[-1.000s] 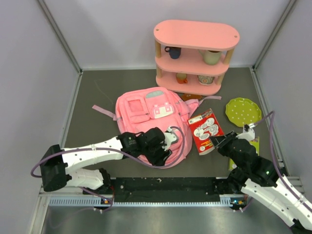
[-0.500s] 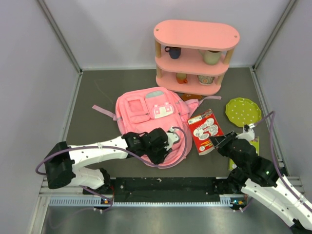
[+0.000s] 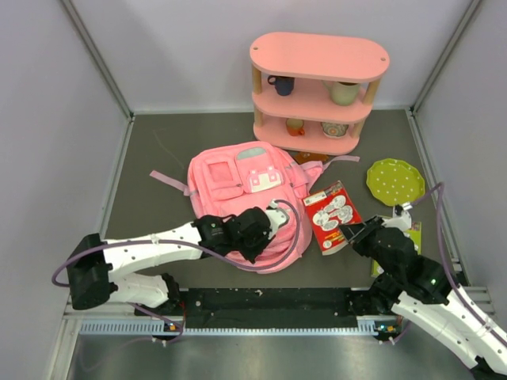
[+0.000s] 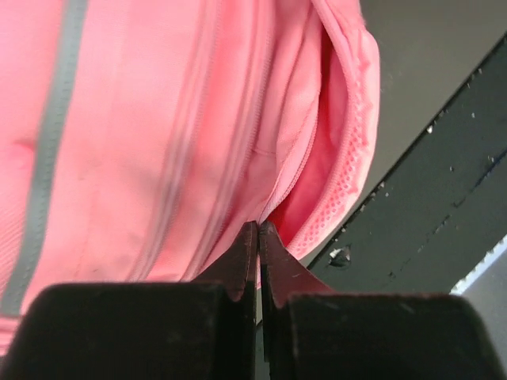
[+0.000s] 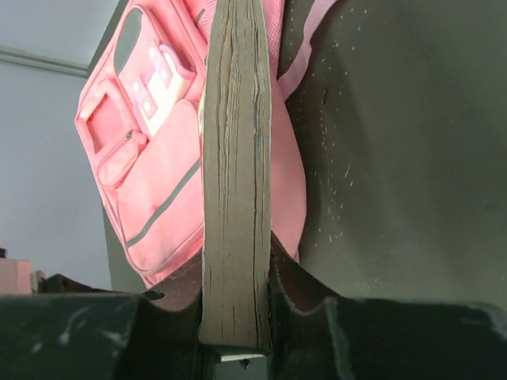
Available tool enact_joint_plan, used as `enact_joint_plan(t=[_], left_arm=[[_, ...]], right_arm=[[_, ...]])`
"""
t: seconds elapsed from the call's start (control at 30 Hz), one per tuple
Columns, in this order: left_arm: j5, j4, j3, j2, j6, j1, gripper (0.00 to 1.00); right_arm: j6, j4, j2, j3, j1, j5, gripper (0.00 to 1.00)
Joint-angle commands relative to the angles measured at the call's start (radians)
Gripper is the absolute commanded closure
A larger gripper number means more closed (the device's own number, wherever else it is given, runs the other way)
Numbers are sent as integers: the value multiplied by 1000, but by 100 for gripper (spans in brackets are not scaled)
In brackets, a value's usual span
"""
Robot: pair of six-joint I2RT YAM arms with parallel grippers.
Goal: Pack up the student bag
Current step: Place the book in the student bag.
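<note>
The student bag [image 3: 238, 178], soft and pink, lies flat in the middle of the table. My left gripper [image 3: 260, 237] is at its near right edge, and its jaws are shut on the fabric lip of the bag's open zipper [image 4: 273, 202]. Pink mesh lining [image 4: 348, 174] shows inside the gap. To the right of the bag, my right gripper [image 3: 348, 233] is shut on a red picture book [image 3: 333, 212]. The book's page edge [image 5: 235, 158] stands between the fingers, with the bag [image 5: 150, 182] behind it.
A pink three-tier shelf [image 3: 318, 57] with cups stands at the back. A green dotted plate [image 3: 394, 180] lies at the right, and a green flat item [image 3: 415, 231] lies by the right arm. A black rail [image 3: 269, 305] runs along the near edge.
My left gripper's jaws have closed on the bag's zipper edge, and the arm has shifted slightly up the bag. The right gripper has hardly moved the book.
</note>
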Motion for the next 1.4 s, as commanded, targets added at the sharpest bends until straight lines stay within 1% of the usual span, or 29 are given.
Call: enact_joint_plan(t=[0.0, 0.03, 0.1, 0.17, 0.23, 0.27, 0.33, 0.37, 0.47, 0.57, 0.77, 0.87, 0.9, 0.97, 1.0, 1.1, 1.13, 1.2, 1.27, 1.33, 1.37], left_arm=[[-190, 43, 52, -107, -67, 0, 100], [-251, 38, 57, -121, -82, 2, 100], [-305, 43, 68, -165, -108, 2, 100], [-403, 47, 74, -203, -134, 2, 100], [-457, 47, 89, -223, -171, 5, 100], [-506, 44, 111, -239, -188, 5, 100], [-540, 32, 135, -246, -199, 6, 100], [-569, 23, 167, -242, -211, 8, 100], [-614, 5, 224, -227, -226, 8, 100], [-660, 0, 269, -216, -254, 8, 100], [-740, -17, 361, -188, -308, 10, 100], [-763, -29, 397, -171, -335, 11, 100], [-764, -31, 405, -165, -338, 11, 100], [-766, -28, 417, -161, -349, 10, 100], [-761, -23, 421, -162, -346, 10, 100], [-741, -11, 418, -174, -335, 11, 100], [-738, -6, 407, -184, -335, 10, 100], [-729, 10, 396, -200, -337, 10, 100], [-708, 29, 376, -222, -337, 10, 100], [-697, 47, 365, -236, -341, 10, 100], [-689, 47, 365, -239, -343, 8, 100]], right_arm=[[10, 56, -34, 15, 9, -19, 100], [8, 49, -42, 16, 9, -37, 100], [1, 42, -56, 18, 9, -66, 100], [-4, 33, -86, 20, 9, -118, 100], [-10, 32, -117, 23, 9, -172, 100], [-12, 27, -155, 27, 9, -187, 100], [-9, 27, -198, 33, 9, -212, 100], [-7, 22, -259, 39, 9, -216, 100], [-6, 9, -327, 62, 9, -230, 100], [-44, -11, -298, 133, 9, -281, 100], [-76, -8, -280, 184, 9, -413, 100], [-87, 1, -254, 182, 9, -515, 100], [-92, 15, -232, 179, 9, -576, 100], [-93, 36, -182, 155, 7, -632, 100], [-89, 47, -157, 150, 9, -634, 100], [-59, 131, -133, 90, 9, -634, 100], [-35, 200, -98, 76, 9, -634, 100], [-7, 275, -44, 29, 11, -647, 100], [52, 425, 39, -32, 9, -652, 100], [120, 528, 94, -72, 9, -645, 100], [138, 662, 143, -113, 9, -638, 100]])
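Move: The left hand has already pinched the near rim of the student bag's mouth, with the mouth right at its fingers; the bag's middle lies some 13 cm ahead and 6 cm left. The mouth is about 19 cm left of the right hand, 4 cm back and 9 cm below. The right hand already holds the red book, its middle 5 cm ahead and 3 cm left. The green plate lies 13 cm ahead and 13 cm right. Keeping its pinch on the bag's rim, the left hand hauls it up about 20 cm and roughly 10 cm forward, turning counter-clockwise, then holds. The right hand, still gripping the red book, first draws back and up, then swings left, dips and eases forward again, turning the book some 30 degrees counter-clockwise towards the raised mouth. ##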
